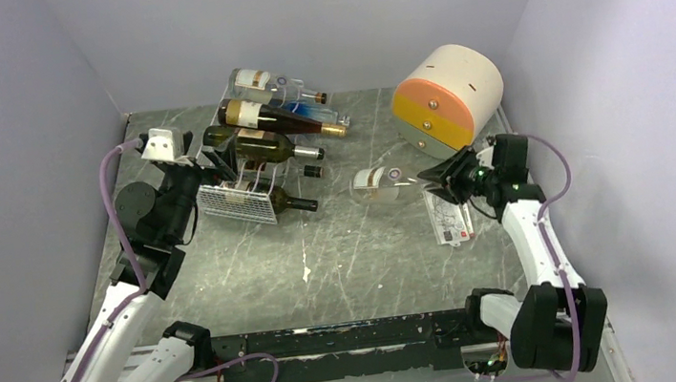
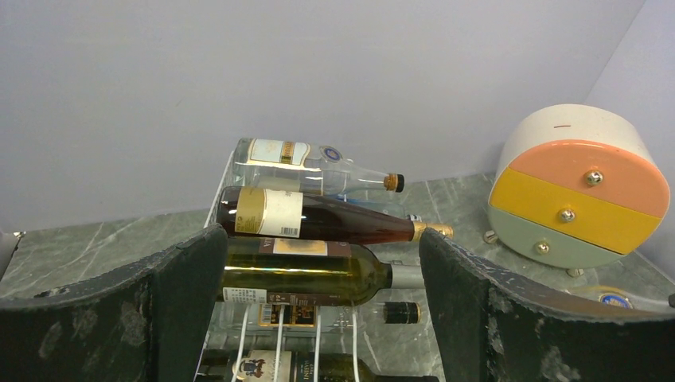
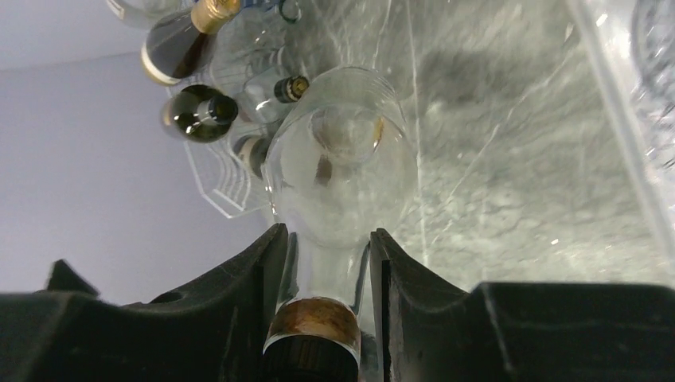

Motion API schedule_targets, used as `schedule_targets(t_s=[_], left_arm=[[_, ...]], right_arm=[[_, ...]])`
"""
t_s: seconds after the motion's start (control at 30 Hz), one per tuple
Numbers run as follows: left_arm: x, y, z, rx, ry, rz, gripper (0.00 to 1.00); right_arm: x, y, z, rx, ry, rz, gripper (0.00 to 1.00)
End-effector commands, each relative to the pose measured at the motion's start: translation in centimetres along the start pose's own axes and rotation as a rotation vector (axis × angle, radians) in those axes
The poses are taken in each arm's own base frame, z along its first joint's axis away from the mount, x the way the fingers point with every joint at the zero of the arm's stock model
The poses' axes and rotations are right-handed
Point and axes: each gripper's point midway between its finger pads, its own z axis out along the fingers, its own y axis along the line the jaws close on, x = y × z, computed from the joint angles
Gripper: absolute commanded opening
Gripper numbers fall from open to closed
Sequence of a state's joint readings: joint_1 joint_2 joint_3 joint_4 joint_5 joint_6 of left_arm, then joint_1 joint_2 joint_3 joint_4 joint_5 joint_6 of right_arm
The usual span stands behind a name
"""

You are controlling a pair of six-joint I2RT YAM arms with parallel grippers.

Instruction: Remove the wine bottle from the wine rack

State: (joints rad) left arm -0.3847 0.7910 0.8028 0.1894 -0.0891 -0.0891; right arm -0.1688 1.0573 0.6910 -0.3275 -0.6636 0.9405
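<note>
The white wire wine rack [image 1: 237,202] stands at the back left with several bottles lying on and behind it; its wires [image 2: 278,334] show low in the left wrist view. A clear glass wine bottle [image 1: 379,183] is held up in the air right of the rack, apart from it, base toward the rack. My right gripper [image 1: 434,180] is shut on its neck, just ahead of the brown-banded cap [image 3: 314,318], and the clear body [image 3: 342,175] stretches away from the gripper [image 3: 328,247]. My left gripper [image 1: 216,166] is open at the rack's left end, fingers [image 2: 183,294] framing a green bottle [image 2: 306,272] without touching it.
A round cream box with orange, yellow and green drawers [image 1: 446,97] stands at the back right, close behind the right gripper, and also shows as the drawer box [image 2: 577,187] in the left wrist view. A printed packet [image 1: 448,220] lies on the marble table under the right arm. Walls close in on three sides.
</note>
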Motion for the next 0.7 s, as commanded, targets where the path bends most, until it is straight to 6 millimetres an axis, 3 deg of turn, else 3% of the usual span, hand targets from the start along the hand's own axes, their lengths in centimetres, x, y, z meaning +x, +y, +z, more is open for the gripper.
schedule_targets(t_s=[0.0, 0.37, 0.5, 0.67], left_arm=[[-1.0, -0.8, 0.0, 0.033, -0.027, 0.007, 0.94], [-0.8, -1.0, 0.1, 0.043, -0.018, 0.002, 0.94], [-0.6, -1.1, 0.2, 0.047, -0.014, -0.001, 0.94], [-0.4, -1.0, 0.3, 0.041, -0.002, 0.0, 0.94]], right_arm=[[-2.1, 4.4, -2.0, -0.046, -0.02, -0.247, 0.0], [-7.4, 4.7, -3.8, 0.247, -0.161, -0.546, 0.0], [-7.9, 5.4, -2.6, 0.299, -0.191, -0.607, 0.0], [-7.0, 6.9, -0.1, 0.368, -0.191, -0.705, 0.0]])
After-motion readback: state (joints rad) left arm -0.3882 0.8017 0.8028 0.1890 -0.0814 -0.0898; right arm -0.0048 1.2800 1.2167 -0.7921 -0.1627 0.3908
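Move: The clear wine bottle is already held by its neck in the right hand, its body about 10 cm to the left and some 5 cm lower. The bare table spot for it lies roughly 3 cm ahead, 3 cm left and 18 cm below. The flat pack is about 5 cm right of the hand and 2 cm back; the drawer box sits some 20 cm ahead and 9 cm right. From the left hand, the spot is about 42 cm right, level fore and aft, and far below. The bottle, still pinched by the neck, is swung from its slant towards upright as the right wrist rolls about 40 degrees, bringing its base down and round. The hand carries it some 6 cm right, away from the rack, while easing forward and up about 3 cm each, then comes back left a little over 1 cm. ##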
